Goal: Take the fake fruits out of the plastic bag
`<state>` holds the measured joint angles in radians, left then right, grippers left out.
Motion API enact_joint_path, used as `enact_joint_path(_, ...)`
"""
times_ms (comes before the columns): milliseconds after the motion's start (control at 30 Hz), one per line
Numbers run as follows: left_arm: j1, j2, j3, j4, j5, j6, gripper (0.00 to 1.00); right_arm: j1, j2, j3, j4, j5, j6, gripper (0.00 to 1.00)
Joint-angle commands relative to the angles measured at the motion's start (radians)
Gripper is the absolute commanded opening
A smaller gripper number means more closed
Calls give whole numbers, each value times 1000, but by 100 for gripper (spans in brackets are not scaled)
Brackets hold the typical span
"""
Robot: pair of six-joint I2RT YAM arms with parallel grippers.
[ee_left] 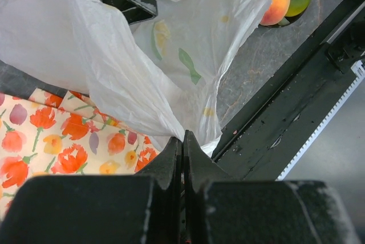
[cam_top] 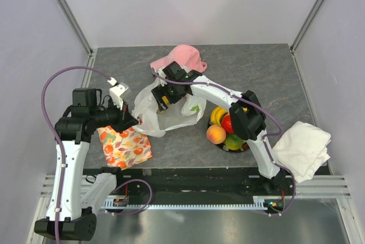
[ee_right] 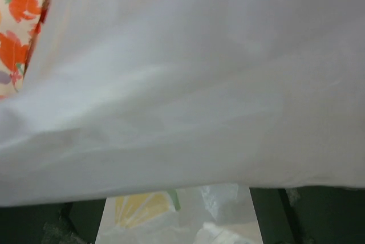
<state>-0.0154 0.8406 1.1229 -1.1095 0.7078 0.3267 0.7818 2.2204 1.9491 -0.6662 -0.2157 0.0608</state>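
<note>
The white plastic bag (cam_top: 149, 114) lies mid-table with its mouth lifted. My left gripper (ee_left: 183, 139) is shut on the bag's lower edge (ee_left: 171, 124), by the floral cloth. My right gripper (cam_top: 165, 99) reaches down into the bag's mouth; in the right wrist view its dark fingers (ee_right: 57, 224) stand wide apart, open, with only bag film (ee_right: 182, 84) and a lemon print between them. No fruit shows inside the bag. To the bag's right, the fake fruits sit in a dark bowl (cam_top: 223, 147): bananas (cam_top: 218, 114), a red fruit (cam_top: 228, 123), a peach (cam_top: 215, 134) and a green lime (cam_top: 234, 141).
A pink cap (cam_top: 185, 57) lies behind the bag. An orange-flowered cloth (cam_top: 124, 144) is spread at the front left, and a folded white cloth (cam_top: 302, 147) sits at the front right. A black rail (ee_left: 285, 101) runs along the table's near edge.
</note>
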Motion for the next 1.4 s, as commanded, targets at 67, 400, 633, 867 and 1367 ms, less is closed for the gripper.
enact_joint_path(67, -3, 31, 47, -49, 41, 31, 2, -9, 80, 100, 79, -40, 203, 97)
enact_joint_path(400, -18, 67, 110, -104, 99, 20, 2, -30, 177, 175, 109, -2, 398, 95)
enact_joint_path(633, -21, 80, 120, -112, 139, 15, 2, -6, 254, 260, 86, 117, 456, 91)
enact_joint_path(867, -24, 87, 130, -99, 140, 6, 2, 24, 275, 289, 73, 162, 424, 70)
enact_joint_path(1367, -24, 132, 103, 148, 85, -52, 2, -131, -243, -33, -36, -215, 143, 34)
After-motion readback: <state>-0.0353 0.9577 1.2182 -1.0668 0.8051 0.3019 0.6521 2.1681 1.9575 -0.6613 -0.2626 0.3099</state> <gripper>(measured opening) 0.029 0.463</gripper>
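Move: The yellow fruit is hidden by the bag's plastic, roughly 3 cm ahead of the right hand, 4 cm to its left and 4 cm below. From this hand, the pink cap lies some 14 cm ahead and 5 cm right, the peach about 12 cm back and 18 cm right, and the floral napkin 14 cm back and 15 cm left, all a little lower. From the left hand, the fruit is about 18 cm ahead, 5 cm right and 19 cm below. Forward, left and down about 5 cm each way, the wide-open right hand reaches deeper into the bag, turning some 20 degrees clockwise, and closes to half on the yellow fruit. With the fruit pinched it swings about 8 cm right and rises 6 cm. The left hand keeps its pinch on the bag's edge, easing up and slightly right, then forward a couple of centimetres. ##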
